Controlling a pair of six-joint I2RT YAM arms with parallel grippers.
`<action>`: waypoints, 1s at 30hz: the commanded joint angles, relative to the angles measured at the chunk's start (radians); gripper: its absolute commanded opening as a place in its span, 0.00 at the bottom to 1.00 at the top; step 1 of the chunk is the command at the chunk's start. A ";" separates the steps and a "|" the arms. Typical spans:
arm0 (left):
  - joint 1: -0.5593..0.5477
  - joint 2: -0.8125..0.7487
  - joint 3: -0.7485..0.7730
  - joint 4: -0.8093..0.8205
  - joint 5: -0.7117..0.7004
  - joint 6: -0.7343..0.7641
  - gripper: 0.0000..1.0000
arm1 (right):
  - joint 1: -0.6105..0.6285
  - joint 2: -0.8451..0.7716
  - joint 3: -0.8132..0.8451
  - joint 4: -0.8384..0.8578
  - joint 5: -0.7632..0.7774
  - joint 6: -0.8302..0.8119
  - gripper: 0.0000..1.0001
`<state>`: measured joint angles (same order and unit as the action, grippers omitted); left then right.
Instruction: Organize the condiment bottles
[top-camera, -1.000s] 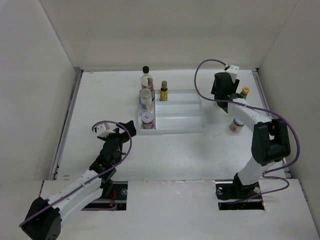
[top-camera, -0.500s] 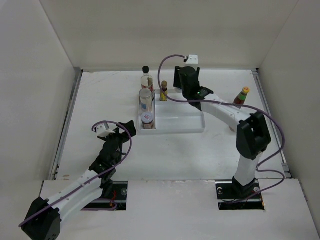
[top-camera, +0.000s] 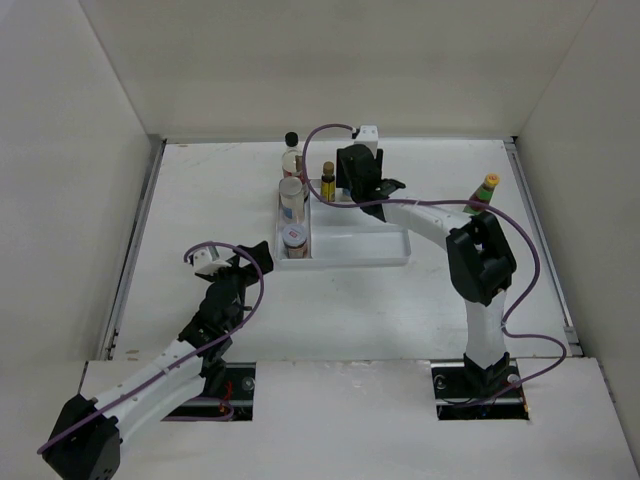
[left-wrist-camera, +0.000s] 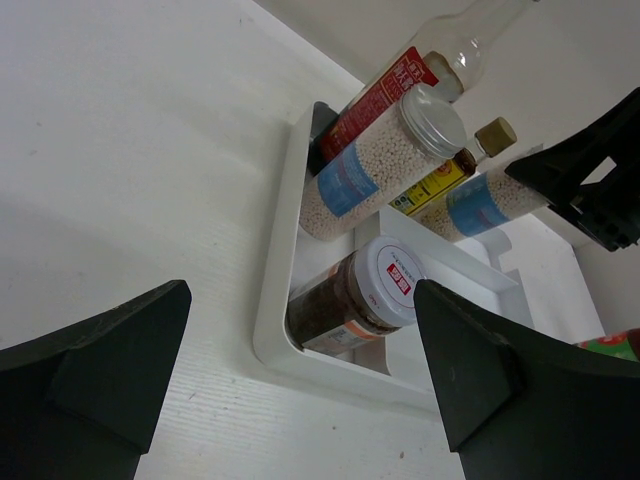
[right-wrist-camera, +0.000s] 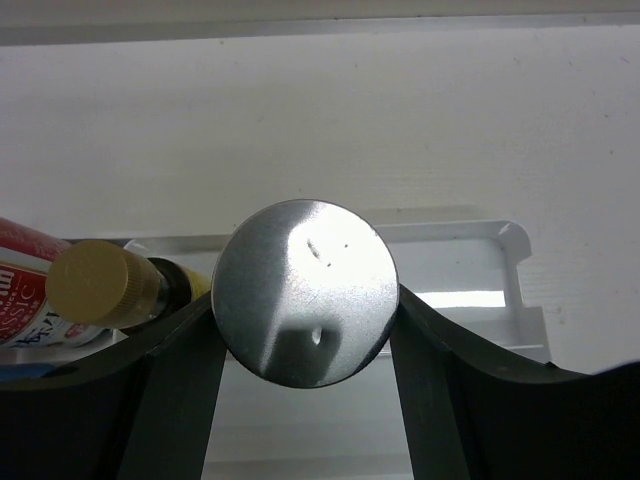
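My right gripper (right-wrist-camera: 305, 335) is shut on a silver-lidded jar (right-wrist-camera: 305, 292), held over the back middle of the white tray (right-wrist-camera: 470, 268). From above, the right gripper (top-camera: 353, 188) hangs just right of the tiny yellow-capped bottle (top-camera: 327, 181). Along the tray's left side stand a tall clear black-capped bottle (top-camera: 291, 150), a silver-lidded jar of white pellets (top-camera: 292, 197) and a white-lidded jar (top-camera: 294, 238). A red sauce bottle (top-camera: 483, 192) stands on the table at the right. My left gripper (top-camera: 253, 262) is open and empty near the tray's front left corner.
White walls close the table at the back and on both sides. The right arm's elbow (top-camera: 478, 260) stretches across the table right of the tray. In the left wrist view the tray's rim (left-wrist-camera: 275, 300) lies just beyond the left gripper (left-wrist-camera: 300, 335).
The right arm has swung left from the back right of the table to above the tray, with the jar in its grip. The left arm has stayed put.
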<state>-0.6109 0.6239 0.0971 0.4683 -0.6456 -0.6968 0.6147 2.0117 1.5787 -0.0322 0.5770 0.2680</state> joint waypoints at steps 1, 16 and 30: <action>-0.005 0.003 -0.004 0.046 0.004 -0.007 0.96 | -0.002 -0.016 -0.002 0.100 0.018 0.036 0.56; -0.005 -0.023 -0.007 0.036 0.004 -0.007 0.96 | -0.043 -0.284 -0.150 0.083 0.020 0.074 0.88; -0.008 -0.001 -0.002 0.044 0.006 -0.007 0.96 | -0.480 -0.688 -0.457 -0.093 0.093 0.079 0.94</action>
<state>-0.6125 0.6144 0.0963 0.4679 -0.6456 -0.6968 0.1524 1.2812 1.1576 -0.0349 0.6590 0.3473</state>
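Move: The right hand already holds the pebble-filled jar over its spot in the tray's far row, straight below, the floor some 8 cm down. The small yellow-label bottle stands about 6 cm left of that spot, the tall bottle about 14 cm left, both level with it. The green bottle is some 31 cm right of the hand and 5 cm back. From the idle left hand the spot lies roughly 23 cm ahead, 27 cm right. Right fingers open and release the jar, then the hand swings about 30 cm right, rising, towards the green bottle. ##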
